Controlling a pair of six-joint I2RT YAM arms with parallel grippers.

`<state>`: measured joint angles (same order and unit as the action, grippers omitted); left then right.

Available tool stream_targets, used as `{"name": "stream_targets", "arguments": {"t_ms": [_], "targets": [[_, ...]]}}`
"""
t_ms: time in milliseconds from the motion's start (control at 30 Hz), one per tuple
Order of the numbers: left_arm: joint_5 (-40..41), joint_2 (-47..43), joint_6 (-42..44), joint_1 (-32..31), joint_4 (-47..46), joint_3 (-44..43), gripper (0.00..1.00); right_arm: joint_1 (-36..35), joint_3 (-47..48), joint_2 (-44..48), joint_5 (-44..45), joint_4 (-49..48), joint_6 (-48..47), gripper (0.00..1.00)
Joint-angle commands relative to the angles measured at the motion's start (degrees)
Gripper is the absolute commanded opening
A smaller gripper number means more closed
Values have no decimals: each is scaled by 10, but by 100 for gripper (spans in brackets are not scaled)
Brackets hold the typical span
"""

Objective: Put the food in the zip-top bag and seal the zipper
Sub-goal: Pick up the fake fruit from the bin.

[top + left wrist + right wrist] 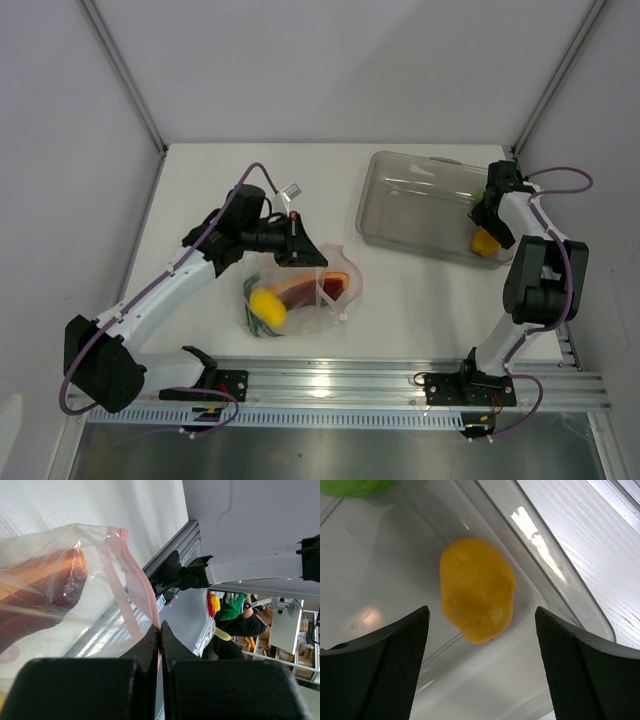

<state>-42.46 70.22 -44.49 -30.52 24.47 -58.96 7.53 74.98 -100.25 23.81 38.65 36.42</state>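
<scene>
The clear zip-top bag (pixel 322 300) lies at mid-table and holds a yellow fruit (pixel 267 305), a reddish-brown meat slice (pixel 310 287) and a thin green vegetable (pixel 250 315). My left gripper (pixel 306 252) is shut on the bag's pink zipper (pixel 134 580) at its mouth edge, and the left wrist view shows the strip pinched between the tips of the left gripper (pixel 160 626). The meat slice (pixel 47 582) shows through the bag's film. My right gripper (pixel 482 611) hangs open over a second yellow fruit (pixel 477 587) in the tray, not touching it. A green lime (pixel 355 485) lies beyond.
The rigid clear tray (pixel 420 205) stands at the back right, its wall (pixel 560 592) just right of the yellow fruit. The aluminium rail (pixel 400 385) runs along the near edge. Walls close in the table on the left, the back and the right.
</scene>
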Motion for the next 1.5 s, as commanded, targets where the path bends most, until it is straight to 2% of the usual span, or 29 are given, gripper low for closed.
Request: {"name": "stream_targets", "arguments": {"t_ms": [0, 533, 733, 833, 867, 933, 967, 1067, 1200, 1467], "targets": [[-18, 2, 17, -3, -29, 0, 1, 11, 31, -19, 18, -14, 10, 86], [-22, 19, 19, -3, -31, -3, 1, 13, 22, -69, -6, -44, 10, 79], [-20, 18, 19, -3, -27, -2, 0, 13, 14, -71, -5, -59, 4, 69], [-18, 14, 18, -3, -23, 0, 1, 11, 10, -71, -18, -65, -5, 55], [-15, 12, 18, -3, -22, 0, 1, 9, 7, -70, -20, -70, -8, 44], [-11, 8, 19, -2, -18, 0, 0, 2, 0, -65, -17, -76, -16, 31], [-7, 6, 19, -2, -15, -1, 1, -1, -3, -62, -14, -78, -18, 20], [-8, 4, 20, -2, -11, -1, 1, -11, -11, -43, -3, -78, -22, 10], [-15, 0, 12, -3, -13, 10, 1, -32, -19, -9, 3, -73, -28, 1], [-5, -23, 9, -3, 9, 17, 1, -129, -87, 106, 18, -57, -34, 0]]}}
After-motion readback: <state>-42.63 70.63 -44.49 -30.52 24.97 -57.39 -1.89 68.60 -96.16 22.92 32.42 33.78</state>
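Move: The orange fake fruit lies in the bin's near right corner, between and just below the right hand's open fingers: about 4 cm down, 1 cm ahead and 1 cm to the right. The green fruit sits some 12 cm farther out than the orange one and 1 cm to its right; the bin's middle is roughly 10 cm ahead of the hand and 11 cm to its left. From the left hand, the orange fruit is about 18 cm ahead, 43 cm right and 18 cm lower. The right fingers close on both sides of the orange fruit and pinch it, after the open hand sinks about 4 cm over it and eases slightly forward. With the grip kept, the hand then carries the fruit some 6 cm left and 3 to 4 cm up, speeding up as it goes and turning roughly 10 degrees counter-clockwise. The left hand still pinches the bag's edge. ##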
